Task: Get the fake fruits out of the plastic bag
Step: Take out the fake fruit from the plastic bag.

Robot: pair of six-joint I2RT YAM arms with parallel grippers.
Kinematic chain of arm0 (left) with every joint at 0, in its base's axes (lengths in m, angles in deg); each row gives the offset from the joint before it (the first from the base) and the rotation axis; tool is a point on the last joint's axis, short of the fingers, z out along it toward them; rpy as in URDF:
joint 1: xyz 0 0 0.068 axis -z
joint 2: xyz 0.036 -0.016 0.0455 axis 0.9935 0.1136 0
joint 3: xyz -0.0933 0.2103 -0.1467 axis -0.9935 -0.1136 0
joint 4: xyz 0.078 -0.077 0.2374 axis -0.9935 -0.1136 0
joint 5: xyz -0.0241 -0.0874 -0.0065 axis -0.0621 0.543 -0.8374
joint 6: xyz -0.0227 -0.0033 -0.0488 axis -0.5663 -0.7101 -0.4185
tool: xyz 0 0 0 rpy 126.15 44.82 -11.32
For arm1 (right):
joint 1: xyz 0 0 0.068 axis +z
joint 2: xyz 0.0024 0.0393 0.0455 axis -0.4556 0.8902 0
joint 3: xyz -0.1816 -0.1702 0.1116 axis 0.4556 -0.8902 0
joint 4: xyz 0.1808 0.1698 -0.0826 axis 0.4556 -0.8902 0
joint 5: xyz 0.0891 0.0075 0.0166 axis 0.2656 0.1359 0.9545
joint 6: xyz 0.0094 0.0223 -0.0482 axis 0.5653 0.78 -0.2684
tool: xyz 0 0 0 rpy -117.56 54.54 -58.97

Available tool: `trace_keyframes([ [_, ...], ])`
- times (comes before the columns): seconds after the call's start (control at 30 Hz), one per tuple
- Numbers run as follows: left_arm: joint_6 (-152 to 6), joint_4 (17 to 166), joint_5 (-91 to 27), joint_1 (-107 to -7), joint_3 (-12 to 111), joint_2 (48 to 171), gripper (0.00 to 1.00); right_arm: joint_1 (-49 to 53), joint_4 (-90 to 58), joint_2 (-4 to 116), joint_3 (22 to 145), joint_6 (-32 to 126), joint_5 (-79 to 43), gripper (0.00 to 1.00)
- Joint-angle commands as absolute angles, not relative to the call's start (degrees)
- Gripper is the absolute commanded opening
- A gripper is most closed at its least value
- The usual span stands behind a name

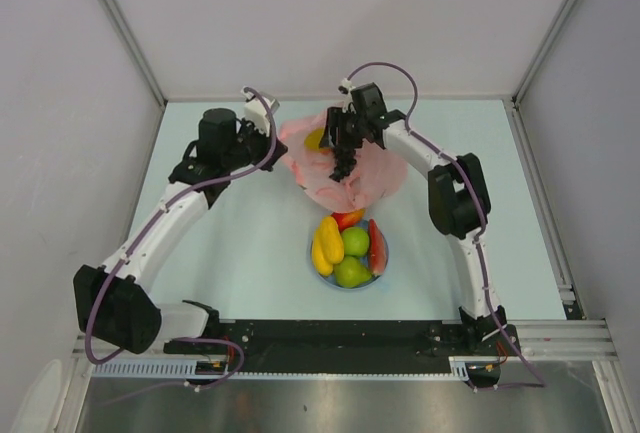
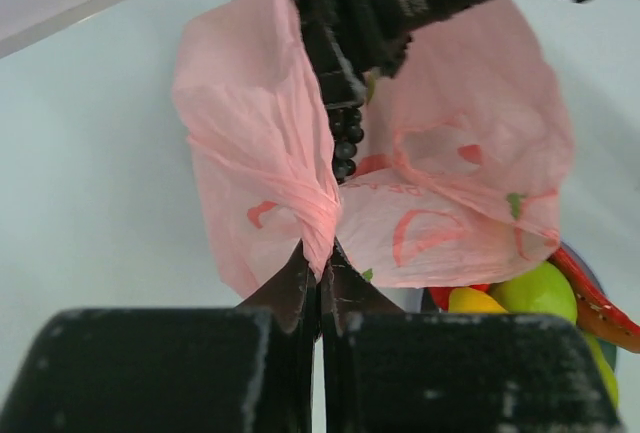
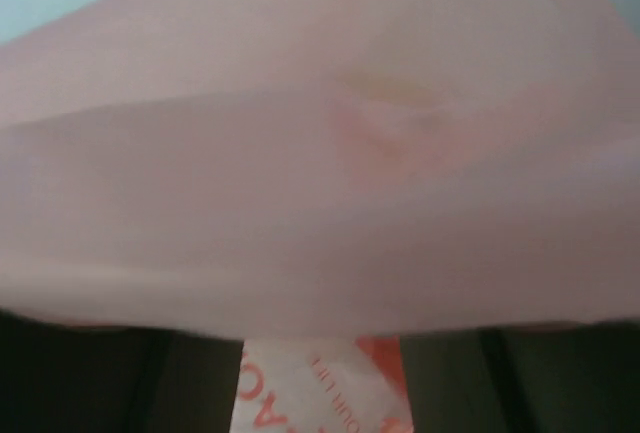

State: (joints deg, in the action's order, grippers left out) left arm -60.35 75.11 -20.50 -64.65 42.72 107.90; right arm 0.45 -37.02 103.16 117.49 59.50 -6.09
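Observation:
The pink plastic bag [image 1: 350,168] stands bunched at mid-table. My left gripper [image 2: 321,258] is shut on a gathered fold at its left side. From above, my right gripper [image 1: 341,175] reaches down into the bag's mouth. In the left wrist view a dark purple grape bunch [image 2: 346,141] hangs right under its fingertips. In the right wrist view bag film [image 3: 320,153] hides those tips, and the jaws stand apart lower down. A yellow fruit [image 1: 316,138] shows inside the bag. Yellow [image 1: 326,243], green [image 1: 355,241] and red [image 1: 377,249] fruits lie on the plate.
The light blue plate [image 1: 345,289] sits just in front of the bag, between the two arms. The bag's lower edge hangs over its far rim. Grey walls close the table at the back and both sides.

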Motion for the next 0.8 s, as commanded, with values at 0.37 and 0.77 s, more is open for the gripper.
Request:
trace_keyframes([
  [0.37,-48.8,69.8,-20.4,-47.2,38.0,103.4,0.00,0.6,-30.5,118.7,135.6,73.9,-9.8,0.79],
  [0.77,-52.2,71.2,-28.6,-48.1,39.3,103.5,0.00,4.4,-31.0,119.1,133.1,73.9,-5.8,0.88],
])
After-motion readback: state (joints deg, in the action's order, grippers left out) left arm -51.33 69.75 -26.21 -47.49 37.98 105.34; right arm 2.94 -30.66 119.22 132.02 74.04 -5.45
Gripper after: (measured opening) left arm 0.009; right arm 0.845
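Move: The yellow fruit in the bag lies about 6 cm to the right hand's left, roughly 1 cm ahead and 8 cm below. The black grapes are some 6 cm back and 1 cm right of that hand, at similar depth. From the left hand, pinching the bag's edge, the yellow fruit is about 11 cm ahead, 8 cm right and 21 cm down; the red mango by the plate is some 7 cm back and 16 cm right. The left fingers keep their pinch on the bag's edge and draw it back and right about 12 cm, sinking a little and swinging clockwise, then ease forward-left a touch. Inside the bag mouth the right hand reaches forward about 6 cm, then goes left and slightly back while sinking about 4 cm, opening wider towards the yellow fruit. ##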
